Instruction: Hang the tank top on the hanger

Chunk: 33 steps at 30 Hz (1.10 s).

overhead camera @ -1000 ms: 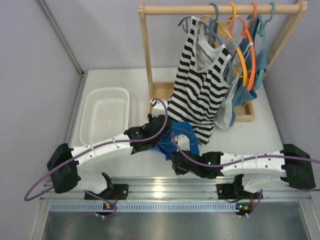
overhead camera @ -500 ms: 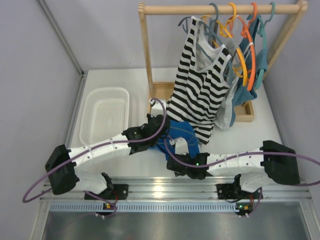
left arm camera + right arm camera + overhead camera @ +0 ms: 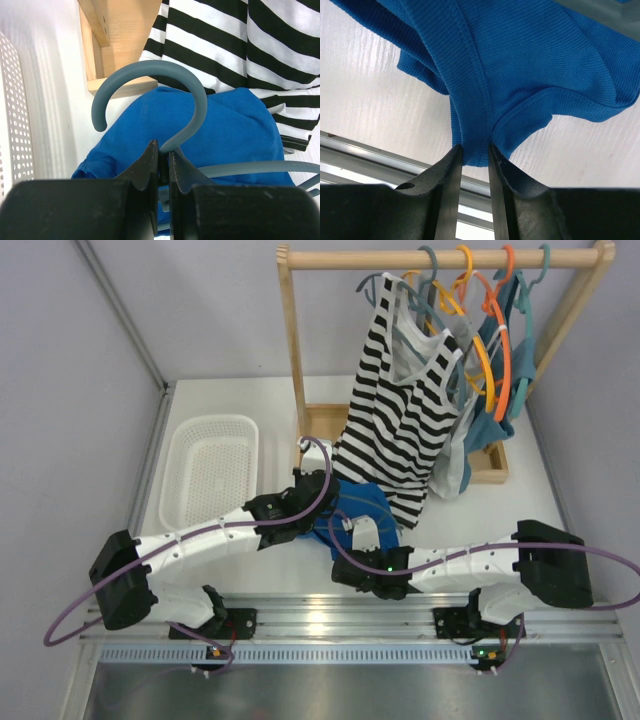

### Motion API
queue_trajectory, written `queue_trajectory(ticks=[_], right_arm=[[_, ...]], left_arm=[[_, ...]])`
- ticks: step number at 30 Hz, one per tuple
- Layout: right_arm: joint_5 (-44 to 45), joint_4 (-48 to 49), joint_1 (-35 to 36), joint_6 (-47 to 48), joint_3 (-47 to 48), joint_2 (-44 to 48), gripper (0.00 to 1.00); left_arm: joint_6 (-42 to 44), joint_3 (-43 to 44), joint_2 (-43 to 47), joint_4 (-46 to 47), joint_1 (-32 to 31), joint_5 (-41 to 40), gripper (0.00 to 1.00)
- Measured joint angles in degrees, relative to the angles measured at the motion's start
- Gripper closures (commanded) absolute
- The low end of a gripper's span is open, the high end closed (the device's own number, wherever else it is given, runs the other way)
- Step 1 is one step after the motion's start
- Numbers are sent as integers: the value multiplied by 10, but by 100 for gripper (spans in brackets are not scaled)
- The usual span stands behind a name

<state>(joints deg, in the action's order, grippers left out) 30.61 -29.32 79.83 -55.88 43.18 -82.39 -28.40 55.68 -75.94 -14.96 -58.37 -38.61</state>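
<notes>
The bright blue tank top lies bunched on the table between the two arms, below the striped top. The slate-blue hanger rests over it, hook up, one arm running off right. My left gripper is shut on the hanger's neck just under the hook; in the top view the left gripper sits at the tank top's left edge. My right gripper is closing on a hemmed fold of the tank top at its near edge, fabric filling the gap between both fingers. From above, the right gripper is at the cloth's front side.
A white perforated basket stands to the left. The wooden rack at the back carries a black-and-white striped top, orange and yellow hangers and a teal top. An aluminium rail runs along the near edge.
The right arm has come down at the tank top's near edge, and its jaws have narrowed onto the blue fabric. The left arm holds the hanger almost still.
</notes>
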Motion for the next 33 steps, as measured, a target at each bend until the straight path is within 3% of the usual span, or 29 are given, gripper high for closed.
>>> queue_trajectory(ticks=[5, 10, 16, 23, 33], right_arm=[[0, 0, 0, -10, -2, 0, 80], [2, -2, 0, -18, -6, 0, 99], [10, -2, 0, -34, -28, 14, 100], [8, 9, -6, -52, -95, 117, 100], [-13, 4, -84, -42, -132, 237, 100]], left_arm=[[0, 0, 0, -1, 0, 0, 100], [0, 0, 1, -1, 0, 0, 100], [0, -3, 7, -2, 0, 3, 100], [0, -11, 18, -3, 0, 7, 100], [16, -46, 52, 17, 0, 24, 100]])
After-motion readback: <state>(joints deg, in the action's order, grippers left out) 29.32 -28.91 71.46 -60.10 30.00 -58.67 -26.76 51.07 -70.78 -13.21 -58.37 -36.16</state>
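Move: The near edge of the blue tank top lies right between the right hand's parted fingertips, about 1 cm below them, with the cloth's middle some 8 cm ahead. The free right end of the hanger is roughly 7 cm ahead of that hand, 8 cm to its right and 5 cm above. The striped top's lower hem is about 11 cm ahead and 11 cm right. From the left hand, which holds the hanger's hook, the near edge is some 16 cm back, 2 cm right and 15 cm below. Nearly in place at first, the right fingers close and pinch the tank top's near edge. The hand then draws it about 5 cm to the right, lifting a few centimetres and easing forward towards the hanger's free end, while it rolls left side up and turns clockwise, each by 10 degrees or so. The left hand keeps its grip on the hook and slips slightly back and left. ##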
